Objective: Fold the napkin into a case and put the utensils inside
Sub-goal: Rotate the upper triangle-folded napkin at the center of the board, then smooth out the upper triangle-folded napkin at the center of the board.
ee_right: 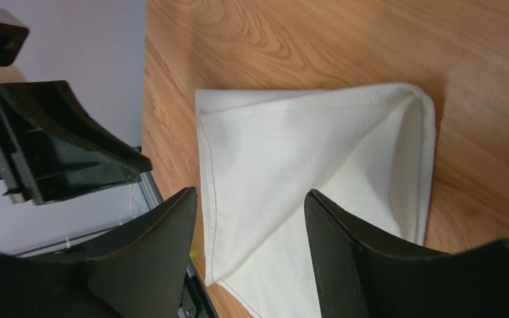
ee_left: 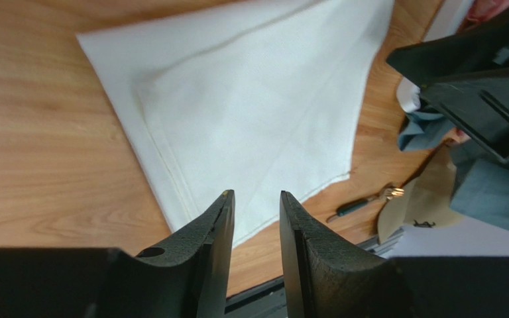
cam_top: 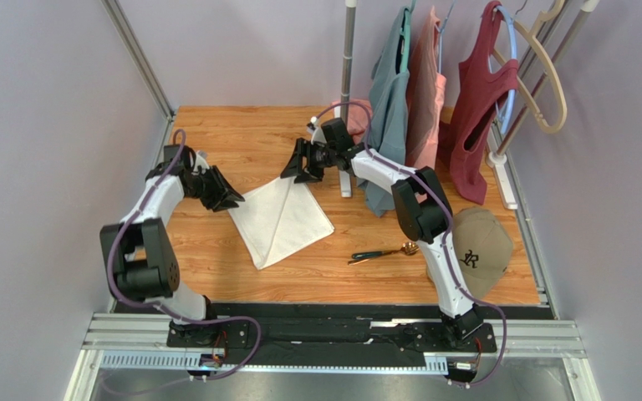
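A white napkin lies folded on the wooden table, with one layer turned over into a triangle. It also shows in the left wrist view and the right wrist view. My left gripper is open and empty at the napkin's left corner. My right gripper is open and empty just above the napkin's far corner. The utensils, dark handles with gold heads, lie on the table right of the napkin. One of them shows in the left wrist view.
A tan cap lies at the right, next to the utensils. A clothes rack with hanging shirts stands at the back right, close behind my right arm. The table's front edge meets a black rail.
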Tool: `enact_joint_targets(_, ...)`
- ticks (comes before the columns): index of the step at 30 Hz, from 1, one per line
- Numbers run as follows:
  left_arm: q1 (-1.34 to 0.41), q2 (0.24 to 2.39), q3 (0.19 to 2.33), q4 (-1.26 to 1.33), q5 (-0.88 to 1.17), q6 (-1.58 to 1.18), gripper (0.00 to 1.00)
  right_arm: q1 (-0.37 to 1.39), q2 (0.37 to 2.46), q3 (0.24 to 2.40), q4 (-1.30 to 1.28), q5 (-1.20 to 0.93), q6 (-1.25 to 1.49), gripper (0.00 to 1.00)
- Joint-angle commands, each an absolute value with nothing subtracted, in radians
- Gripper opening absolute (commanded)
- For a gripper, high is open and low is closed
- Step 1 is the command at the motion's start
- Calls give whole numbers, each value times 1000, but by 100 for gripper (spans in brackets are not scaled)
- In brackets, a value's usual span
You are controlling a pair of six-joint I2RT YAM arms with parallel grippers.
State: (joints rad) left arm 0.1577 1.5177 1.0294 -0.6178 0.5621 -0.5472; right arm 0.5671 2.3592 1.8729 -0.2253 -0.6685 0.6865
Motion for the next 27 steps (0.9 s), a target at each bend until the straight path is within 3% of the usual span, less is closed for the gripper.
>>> enact_joint_targets(1, 156, 1650, 1198, -709, 422, -367, 40, 571, 2431, 1967, -121, -744, 811, 64)
enact_joint_targets(5, 153, 1726, 1253, -736, 300, -304, 40, 574, 2422, 1915, -89, -753, 825, 63)
enact_joint_targets(15, 144, 1848, 1321, -729, 350, -249, 40, 574, 2345, 1721, -46, -764, 796, 62)
enact_joint_targets(27, 106, 1899, 1350, -715, 331, -230, 36, 578, 2345, 1701, -29, -772, 796, 61)
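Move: The napkin's left corner lies about 4 cm ahead and 3 cm left of the open left hand, some 9 cm below; the napkin's middle is roughly 9 cm to that hand's right and 1 cm ahead. From the open right hand, the napkin's far end is about 3 cm back, straight in line and 7 cm below; the napkin's far corner is 2 cm ahead, and the rack foot 12 cm right, level with the hand. Left hand sinks 7 cm forward-left towards the napkin's left corner; right sinks back 4 cm onto its far end. ##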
